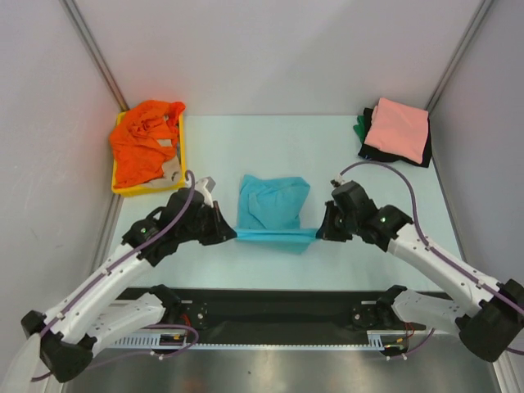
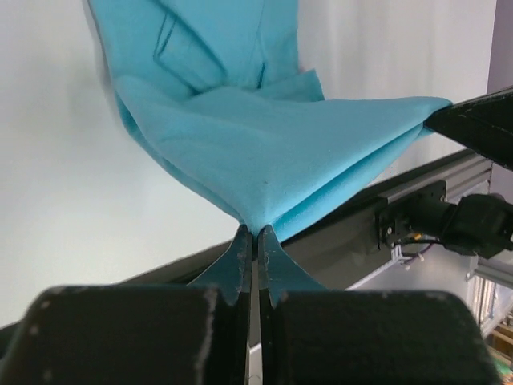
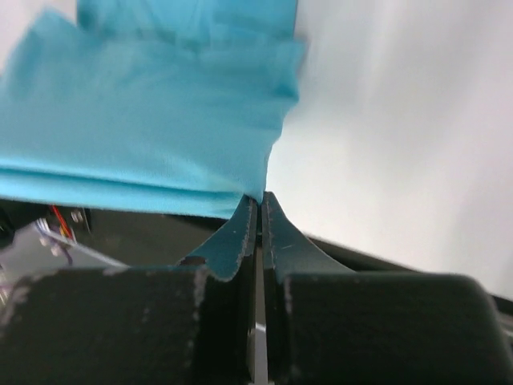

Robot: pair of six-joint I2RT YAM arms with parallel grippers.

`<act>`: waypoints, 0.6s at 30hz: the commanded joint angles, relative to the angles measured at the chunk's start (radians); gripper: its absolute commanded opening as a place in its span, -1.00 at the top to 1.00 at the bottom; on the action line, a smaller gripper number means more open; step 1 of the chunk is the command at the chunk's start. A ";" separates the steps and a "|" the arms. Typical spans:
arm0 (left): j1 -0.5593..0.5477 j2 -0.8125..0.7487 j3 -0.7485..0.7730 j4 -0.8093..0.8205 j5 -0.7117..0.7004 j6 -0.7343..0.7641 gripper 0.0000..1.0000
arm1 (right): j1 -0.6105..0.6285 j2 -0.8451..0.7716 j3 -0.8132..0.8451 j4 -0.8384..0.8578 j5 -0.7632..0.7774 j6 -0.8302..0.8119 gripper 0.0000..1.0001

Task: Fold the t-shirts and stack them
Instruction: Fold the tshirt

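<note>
A turquoise t-shirt [image 1: 273, 210] lies partly folded at the table's middle, its near edge lifted and stretched between both grippers. My left gripper [image 1: 232, 235] is shut on its near left corner, and the left wrist view shows the cloth [image 2: 264, 144] pinched at the tips of that gripper [image 2: 255, 233]. My right gripper [image 1: 319, 233] is shut on the near right corner, where the cloth [image 3: 144, 136] enters that gripper's [image 3: 258, 199] tips in the right wrist view. An orange t-shirt [image 1: 143, 141] is heaped at the back left. A salmon pink t-shirt [image 1: 397, 128] tops a folded stack at the back right.
The orange heap sits in a yellow tray [image 1: 182, 155] with a beige piece [image 1: 169, 170] at its near side. Black [image 1: 422, 153] and green [image 1: 359, 127] cloth lie under the pink shirt. Grey walls close in the left, back and right. The arm bases' black rail [image 1: 278, 307] runs along the near edge.
</note>
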 commanded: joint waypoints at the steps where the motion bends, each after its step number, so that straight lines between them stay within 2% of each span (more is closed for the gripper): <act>1: 0.030 0.085 0.116 0.026 -0.097 0.098 0.99 | -0.096 0.077 0.102 -0.011 0.032 -0.143 1.00; 6: 0.114 0.227 0.214 0.082 -0.059 0.154 0.99 | -0.162 0.216 0.231 0.003 0.021 -0.210 1.00; 15: 0.277 0.521 0.348 0.157 0.064 0.212 0.99 | -0.245 0.423 0.341 0.043 -0.057 -0.276 1.00; 18: 0.300 0.628 0.401 0.166 0.098 0.220 0.99 | -0.271 0.476 0.383 0.043 -0.068 -0.293 1.00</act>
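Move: The t-shirt's near edge is already pinched between both hands; its far part, still lying on the table, is where this edge is being carried. That part's middle lies about 20 cm ahead of the left hand, 13 cm to its right and 14 cm below, and 20 cm ahead of the right hand, 15 cm to its left and 12 cm below. The orange-filled basket stands some 38 cm ahead and 34 cm left of the left hand; the folded stack is roughly 45 cm ahead and 34 cm right of the right hand. The t-shirt's raised edge, kept stretched between the two closed grippers, is swept quickly forward, towards and above the far part: about 14 cm with the left hand, 12 cm with the right. Both hands arc slightly, rising some 2 cm and then sinking again, with little wrist turn, and neither lets go. ##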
